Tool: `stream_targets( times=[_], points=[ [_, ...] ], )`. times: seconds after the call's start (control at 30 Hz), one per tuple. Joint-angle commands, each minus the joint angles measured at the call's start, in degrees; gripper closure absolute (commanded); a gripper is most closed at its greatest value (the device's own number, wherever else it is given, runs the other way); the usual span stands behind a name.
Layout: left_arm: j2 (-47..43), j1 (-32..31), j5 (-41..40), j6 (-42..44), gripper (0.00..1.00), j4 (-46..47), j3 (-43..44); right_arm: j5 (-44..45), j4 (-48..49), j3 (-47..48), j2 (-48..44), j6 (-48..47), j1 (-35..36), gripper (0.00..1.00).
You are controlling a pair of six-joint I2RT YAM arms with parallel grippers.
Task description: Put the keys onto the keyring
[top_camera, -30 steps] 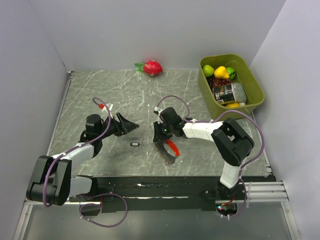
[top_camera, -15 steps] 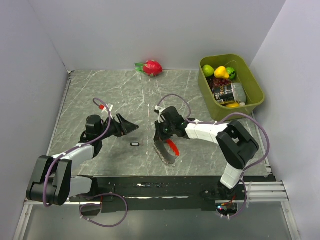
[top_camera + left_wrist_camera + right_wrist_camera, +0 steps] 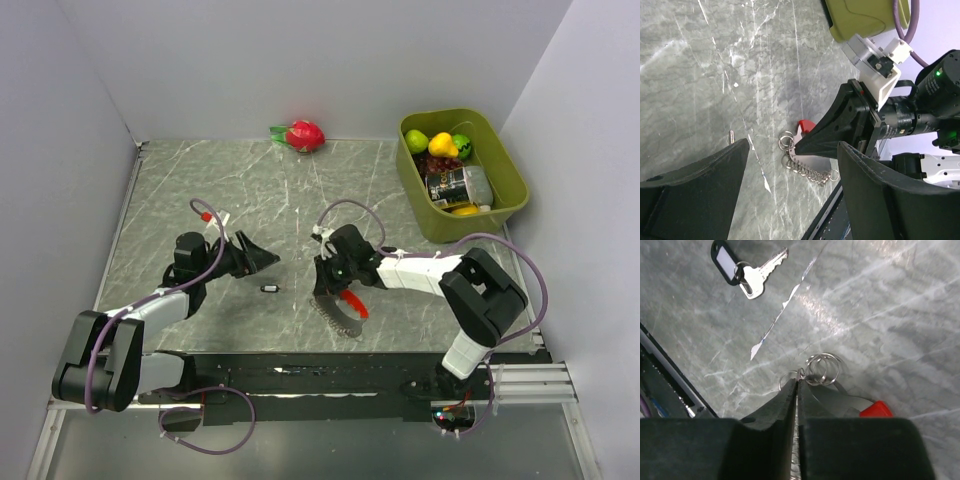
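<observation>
The keys (image 3: 268, 289) are a single silver key with a black tag (image 3: 747, 270), lying flat on the marble between the arms. The keyring (image 3: 352, 300) is a curved grey plate with a red handle and silvery rings (image 3: 822, 367) along its edge, resting on the table. My right gripper (image 3: 322, 287) points down at it. Its jaws are pressed together on the rings at the plate's end (image 3: 799, 374). My left gripper (image 3: 262, 258) hovers open to the left of the key with nothing between its fingers (image 3: 700, 190). In the left wrist view the key (image 3: 731, 135) shows as a small peg.
A green bin (image 3: 512, 190) of toy fruit and a can stands at the back right. A red dragon fruit (image 3: 303, 134) lies by the back wall. The table's black front edge (image 3: 300, 365) runs just below the keyring.
The right gripper has closed onto the keyring's rings and shifted slightly nearer and to the right. The left arm has barely moved.
</observation>
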Motion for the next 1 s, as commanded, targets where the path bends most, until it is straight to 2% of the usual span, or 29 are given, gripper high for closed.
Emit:
stream_targets(
  times=[0.0,0.03,0.1,0.23,0.53,0.97],
  points=[
    [0.4,-0.7,-0.4,1.2,0.22,1.4,0.4,-0.3,2.3,-1.0,-4.4,-0.2,0.5,0.76],
    [0.5,-0.9,-0.4,1.2,0.22,1.3,0.6,0.2,2.3,-1.0,-4.6,0.1,0.5,0.74],
    [0.7,-1.2,-0.5,1.4,0.22,1.0,1.0,1.2,2.4,-0.6,-5.1,0.8,0.5,0.61],
    [0.8,-1.7,-1.0,1.8,0.22,0.4,1.3,3.8,1.4,0.6,-5.0,1.6,0.3,0.54],
    [0.7,-2.3,-1.5,2.3,0.22,0.1,1.2,7.7,0.2,2.6,-3.0,3.7,-0.4,0.53],
    [0.7,-2.7,-2.2,2.7,0.22,-0.6,1.2,4.2,0.3,5.3,4.5,5.1,-1.8,0.59]
  ],
)
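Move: My right fingertips, almost shut, still pinch the keyring at the coil's end. The loose rings I go for lie about 2 cm ahead, level sideways and 1 cm below; the key with its black tag is some 11 cm left, level ahead and about 1 cm lower, and the red grip's middle about 8 cm right, 1 cm back, just as low. From my left hand those rings are roughly 13 cm right, 3 cm back and 9 cm down. I open my right fingers to about half and let go of the coil's end, lift them a bit over 1 cm and go forward some 3 cm towards the loose rings, wrist turning slightly clockwise. At the end I drop about 1.5 cm, open fingers coming down astride the rings without closing. ##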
